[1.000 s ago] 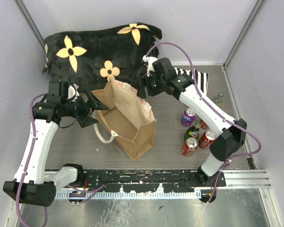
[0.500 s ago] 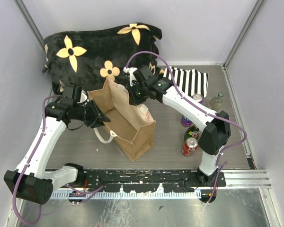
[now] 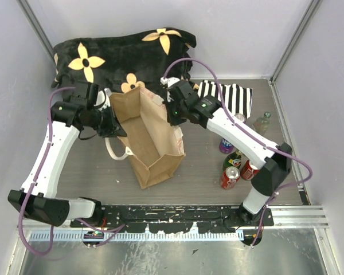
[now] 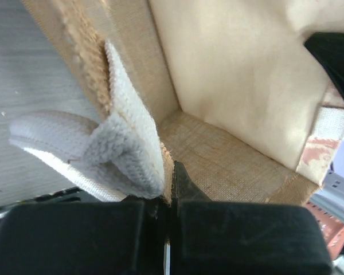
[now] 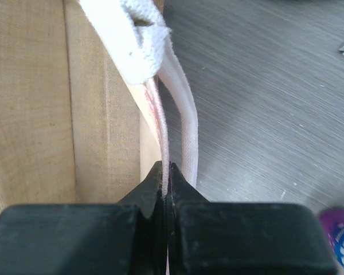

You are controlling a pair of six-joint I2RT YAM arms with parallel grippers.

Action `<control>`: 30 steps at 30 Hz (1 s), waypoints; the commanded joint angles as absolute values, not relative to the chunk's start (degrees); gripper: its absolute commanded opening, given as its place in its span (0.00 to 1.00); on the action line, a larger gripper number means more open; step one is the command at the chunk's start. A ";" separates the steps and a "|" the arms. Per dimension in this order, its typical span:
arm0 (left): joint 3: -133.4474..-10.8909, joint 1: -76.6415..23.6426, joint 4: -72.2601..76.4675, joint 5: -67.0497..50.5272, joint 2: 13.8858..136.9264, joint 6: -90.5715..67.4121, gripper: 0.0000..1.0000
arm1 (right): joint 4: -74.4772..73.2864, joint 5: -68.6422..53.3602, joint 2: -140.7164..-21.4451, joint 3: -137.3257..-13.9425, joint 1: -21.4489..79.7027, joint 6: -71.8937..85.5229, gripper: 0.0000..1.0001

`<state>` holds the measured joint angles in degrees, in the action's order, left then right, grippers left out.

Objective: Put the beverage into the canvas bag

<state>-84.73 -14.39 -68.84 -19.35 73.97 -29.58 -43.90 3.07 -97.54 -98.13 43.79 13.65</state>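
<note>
The tan canvas bag (image 3: 157,166) stands upright mid-table with its mouth spread wide. My left gripper (image 3: 113,127) is shut on the bag's left rim beside a white handle (image 4: 74,143); the left wrist view looks down onto the bag's bare floor (image 4: 229,166). My right gripper (image 3: 173,117) is shut on the pinkish right rim (image 5: 159,114), next to the other white strap (image 5: 183,132). Beverages stand to the bag's right: a purple can (image 3: 227,143), a green bottle (image 3: 234,159) and two red cans (image 3: 230,177). Neither gripper holds a drink.
A black blanket with yellow flowers (image 3: 120,51) lies at the back. A black-and-white striped cloth (image 3: 229,96) sits behind the right arm, with a clear bottle (image 3: 263,121) near the right wall. The purple can (image 5: 339,238) shows at the right wrist view's corner.
Both grippers went from open to shut on opposite rims of the bag. The bag's mouth is about as open as before.
</note>
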 commanded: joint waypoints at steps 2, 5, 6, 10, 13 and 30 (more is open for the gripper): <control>-92.90 -14.17 -75.22 -16.23 78.56 -15.75 0.00 | -49.67 14.30 -87.55 -95.01 44.25 18.87 0.01; -92.74 -14.24 -75.82 -14.32 79.29 -12.21 0.00 | -52.89 17.98 -84.66 -93.66 44.21 20.79 0.01; -92.20 -14.26 -75.82 -13.85 79.40 -10.72 0.00 | -54.04 18.84 -83.86 -93.42 44.21 21.20 0.01; -89.79 -14.34 -76.09 -12.10 79.55 -7.31 0.00 | -56.44 21.59 -80.47 -90.75 44.21 22.14 0.01; -87.75 -14.75 -74.89 -10.87 79.29 -6.31 0.00 | -56.20 22.22 -78.71 -87.68 44.18 22.25 0.01; -85.21 -24.35 -65.78 -7.42 82.95 -12.52 0.00 | -50.46 26.29 -72.95 -73.74 43.87 25.79 0.05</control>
<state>-85.17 -24.34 -71.11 -9.43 81.32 -10.83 -53.63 22.90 -74.83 -74.67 44.07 24.91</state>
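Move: Between the two hands stands the canvas bag, each already pinching its rim by a white handle. From the right hand its middle lies about 12 cm left, 3 cm back and 10 cm below; from the left hand roughly 10 cm right and 3 cm ahead, 11 cm lower. The purple can stands some 23 cm to the right hand's right, about level with it, and the green bottle 24 cm right and 11 cm back, both around 14 cm lower. Pulling the bag's right rim outward towards the purple can, the right hand goes about 14 cm right and 7 cm back, arching up before sinking, and turns some 20 degrees clockwise. The left hand keeps its pinch on the left rim, swings slightly left and returns while sinking about 5 cm, rolling its left side up and turning clockwise. ##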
